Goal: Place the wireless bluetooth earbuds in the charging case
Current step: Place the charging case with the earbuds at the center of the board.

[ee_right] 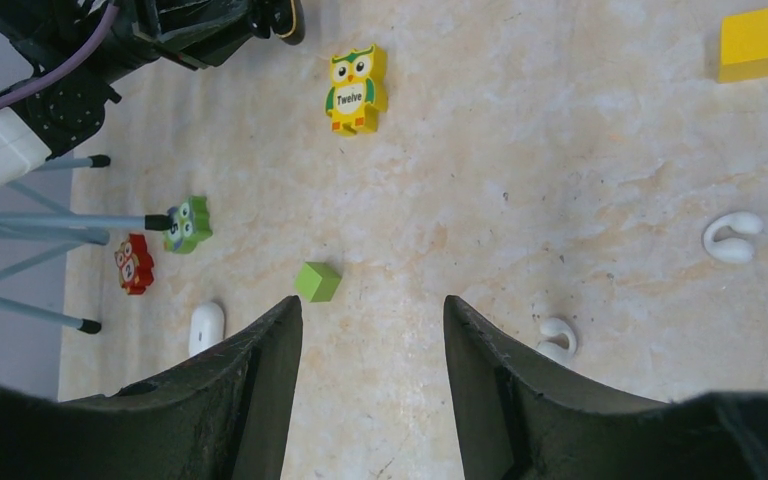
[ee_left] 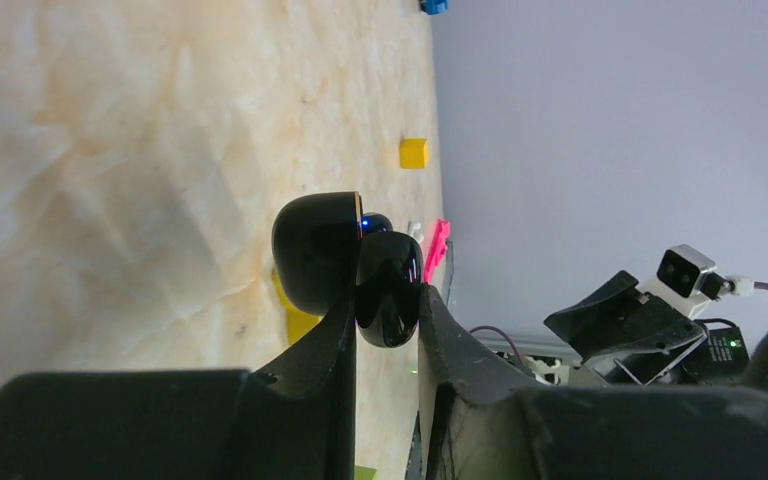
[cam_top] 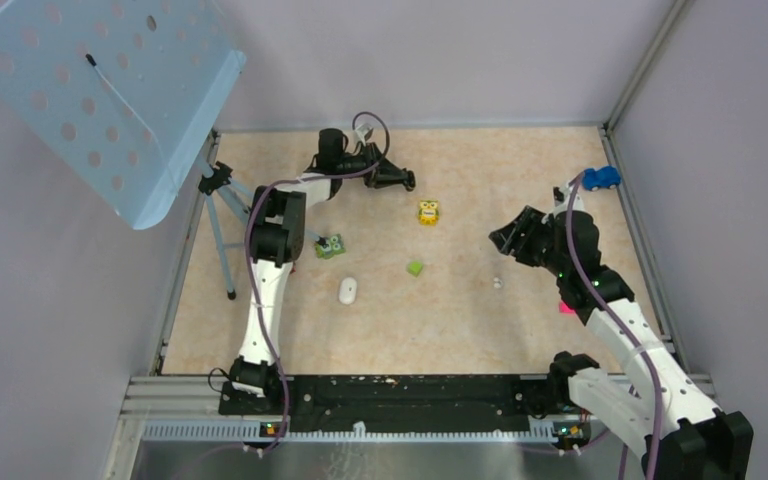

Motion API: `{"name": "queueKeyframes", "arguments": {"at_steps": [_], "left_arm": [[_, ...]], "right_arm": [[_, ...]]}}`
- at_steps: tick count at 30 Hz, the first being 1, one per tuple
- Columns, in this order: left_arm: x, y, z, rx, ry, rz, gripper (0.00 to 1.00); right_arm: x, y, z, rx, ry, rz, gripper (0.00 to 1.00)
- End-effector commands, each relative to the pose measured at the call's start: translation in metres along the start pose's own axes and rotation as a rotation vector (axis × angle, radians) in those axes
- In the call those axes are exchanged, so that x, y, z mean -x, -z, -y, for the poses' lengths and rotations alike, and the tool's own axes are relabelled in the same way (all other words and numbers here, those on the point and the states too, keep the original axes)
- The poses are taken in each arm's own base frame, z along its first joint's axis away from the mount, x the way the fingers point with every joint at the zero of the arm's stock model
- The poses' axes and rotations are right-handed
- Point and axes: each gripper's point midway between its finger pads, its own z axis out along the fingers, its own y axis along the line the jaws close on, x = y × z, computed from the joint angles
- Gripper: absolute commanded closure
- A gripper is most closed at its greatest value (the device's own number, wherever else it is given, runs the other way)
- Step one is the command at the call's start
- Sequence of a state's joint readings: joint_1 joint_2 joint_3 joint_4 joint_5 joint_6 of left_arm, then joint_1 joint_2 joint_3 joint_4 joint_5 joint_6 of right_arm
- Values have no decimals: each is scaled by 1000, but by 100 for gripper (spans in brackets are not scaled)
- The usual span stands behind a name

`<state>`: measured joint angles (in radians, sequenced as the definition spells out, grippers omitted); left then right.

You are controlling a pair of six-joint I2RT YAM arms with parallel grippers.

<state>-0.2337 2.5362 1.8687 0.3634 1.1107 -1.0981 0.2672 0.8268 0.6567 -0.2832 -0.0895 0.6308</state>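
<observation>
My left gripper (ee_left: 387, 293) is shut on the glossy black charging case (ee_left: 392, 300), low at the back of the table (cam_top: 400, 180). The case shows as two rounded halves with a blue light between them. One half sits between my fingers; the other half (ee_left: 315, 250) bulges outside the left finger, toward the table. The earbuds are on the table; I cannot see inside the case. My right gripper (ee_right: 372, 310) stands open and empty above the table right of centre (cam_top: 502, 238), apart from everything.
A green cube (ee_right: 317, 281), a white oval pod (ee_right: 206, 327), a yellow owl toy (ee_right: 356, 90) and two white hook-shaped earbuds (ee_right: 732, 238) (ee_right: 557, 340) lie on the table. A yellow block (ee_right: 754, 43), a blue car (cam_top: 601, 178) and a tripod (cam_top: 222, 215) stand around the edges.
</observation>
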Motion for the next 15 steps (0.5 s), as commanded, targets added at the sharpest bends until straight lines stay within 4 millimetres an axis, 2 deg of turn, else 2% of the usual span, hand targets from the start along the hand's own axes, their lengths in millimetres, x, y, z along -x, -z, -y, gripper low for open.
{"name": "queueKeyframes", "arguments": {"at_steps": [1, 8, 15], "left_arm": [[3, 5, -21, 57, -44, 10, 100], [-3, 19, -38, 77, -7, 9, 100], [-7, 24, -46, 107, 4, 3, 100]], "right_arm": [[12, 0, -10, 35, 11, 25, 47], [10, 1, -9, 36, 16, 25, 47], [11, 0, -11, 47, 15, 29, 47]]}}
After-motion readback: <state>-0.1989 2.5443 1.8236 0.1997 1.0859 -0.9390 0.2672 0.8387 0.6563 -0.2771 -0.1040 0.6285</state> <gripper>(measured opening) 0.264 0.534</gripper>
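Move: The left gripper holds the charging case and is taking it down to the clear board beneath, about 9 cm below the hand and 2 cm to its left. The yellow owl lies some 5 cm to this hand's right and 4 cm back. The green cube is about 18 cm back and 1 cm right, the green owl some 12 cm back and 18 cm left. From the right gripper, that clear spot is about 22 cm ahead, 22 cm left and 17 cm below. Lower the left gripper about 4.5 cm towards the clear board just beyond and left of the yellow owl, easing it some 2.5 cm to the left as it sinks. Keep the fingers shut on the case and let their tips dip about 5 degrees more. ##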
